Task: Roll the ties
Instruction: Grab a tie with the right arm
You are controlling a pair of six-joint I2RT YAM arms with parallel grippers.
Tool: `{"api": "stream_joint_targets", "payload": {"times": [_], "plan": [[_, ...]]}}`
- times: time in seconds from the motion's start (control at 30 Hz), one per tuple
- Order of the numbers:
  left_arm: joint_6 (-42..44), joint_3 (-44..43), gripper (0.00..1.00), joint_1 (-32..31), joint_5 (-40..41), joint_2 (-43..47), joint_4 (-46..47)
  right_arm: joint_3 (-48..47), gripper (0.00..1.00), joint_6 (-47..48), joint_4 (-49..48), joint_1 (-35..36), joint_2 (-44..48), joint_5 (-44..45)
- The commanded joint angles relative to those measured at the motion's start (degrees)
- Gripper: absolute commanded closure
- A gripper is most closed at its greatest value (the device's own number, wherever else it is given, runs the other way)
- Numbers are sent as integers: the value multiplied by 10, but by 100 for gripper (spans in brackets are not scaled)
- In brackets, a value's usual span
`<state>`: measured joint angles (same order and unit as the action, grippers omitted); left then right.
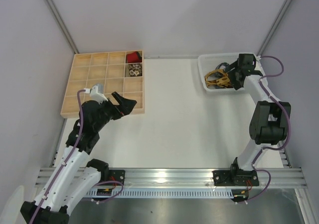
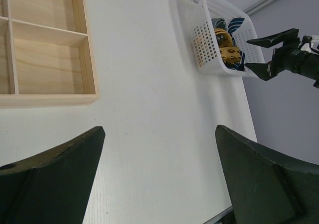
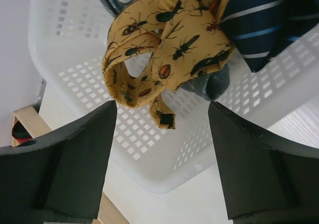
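Several ties lie bunched in a white basket (image 1: 201, 69) at the back right. A mustard-yellow tie with dark beetles (image 3: 169, 50) is on top, next to a navy striped tie (image 3: 259, 25) and a dark grey one (image 3: 212, 84). My right gripper (image 3: 162, 104) hovers open just above them; the yellow tie's tail hangs between its fingertips, untouched. A rolled red tie (image 1: 133, 57) and a rolled pale patterned tie (image 1: 133, 70) sit in cells of the wooden tray (image 1: 84, 79). My left gripper (image 1: 125, 102) is open and empty by the tray's near right corner.
The wooden tray (image 2: 50, 59) has many empty cells and fills the back left. In the left wrist view the basket (image 2: 209, 59) and my right gripper (image 2: 259, 52) show far across bare white tabletop. Grey walls close in on three sides.
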<state>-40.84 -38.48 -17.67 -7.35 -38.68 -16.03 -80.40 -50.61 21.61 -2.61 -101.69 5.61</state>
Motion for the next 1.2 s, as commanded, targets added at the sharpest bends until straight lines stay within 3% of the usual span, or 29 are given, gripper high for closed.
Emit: {"api": "stream_joint_targets", "payload": {"times": [0.0, 0.5, 0.67, 0.77, 0.8, 0.87, 1.0, 1.03, 1.17], "plan": [[21, -25, 0, -7, -11, -10, -2, -30, 21, -15, 41, 0, 2, 59], [23, -38, 0, -7, -11, -18, -13, -41, 26, -44, -51, -17, -86, 41], [26, -46, 0, -7, -7, -23, -16, -52, 36, -48, -74, -18, -110, 30], [29, -48, 0, -7, -5, -24, -18, -49, 52, -47, -85, -17, -103, 31], [29, -49, 0, -7, -6, -27, -17, -49, 72, -44, -92, -17, -101, 30], [33, -50, 1, -7, -12, -32, -12, -50, 86, -41, -90, -18, -91, 26], [53, -68, 0, -7, -33, -54, -20, -56, 92, -31, -87, -17, -65, 30], [58, -77, 0, -7, -40, -67, -21, -63, 100, -29, -76, -18, -62, 30], [81, -91, 5, -7, -113, -103, -4, -98, 100, -13, -53, -21, -37, 18]]}}
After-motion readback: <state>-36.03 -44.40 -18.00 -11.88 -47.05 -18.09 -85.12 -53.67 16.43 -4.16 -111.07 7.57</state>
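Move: For the right gripper, the yellow tie with the beetle print lies bunched in the white basket, its middle about 4 cm ahead, not noticeably to either side, and some 7 cm down. In the basket at much the same depth, the striped navy tie is roughly 8 cm to the right and 2 cm ahead, the dark grey tie about 9 cm ahead and 1 cm left. From the left gripper the yellow tie lies some 26 cm ahead, 44 cm right and 16 cm lower. Sink the open right gripper about 5 cm into the basket onto the yellow tie, easing a couple of centimetres to the right at first, then reaching some 4 cm forward on the way down. At the bottom, shut the fingers on a fold of the tie, then begin to raise it, some 2 cm. ##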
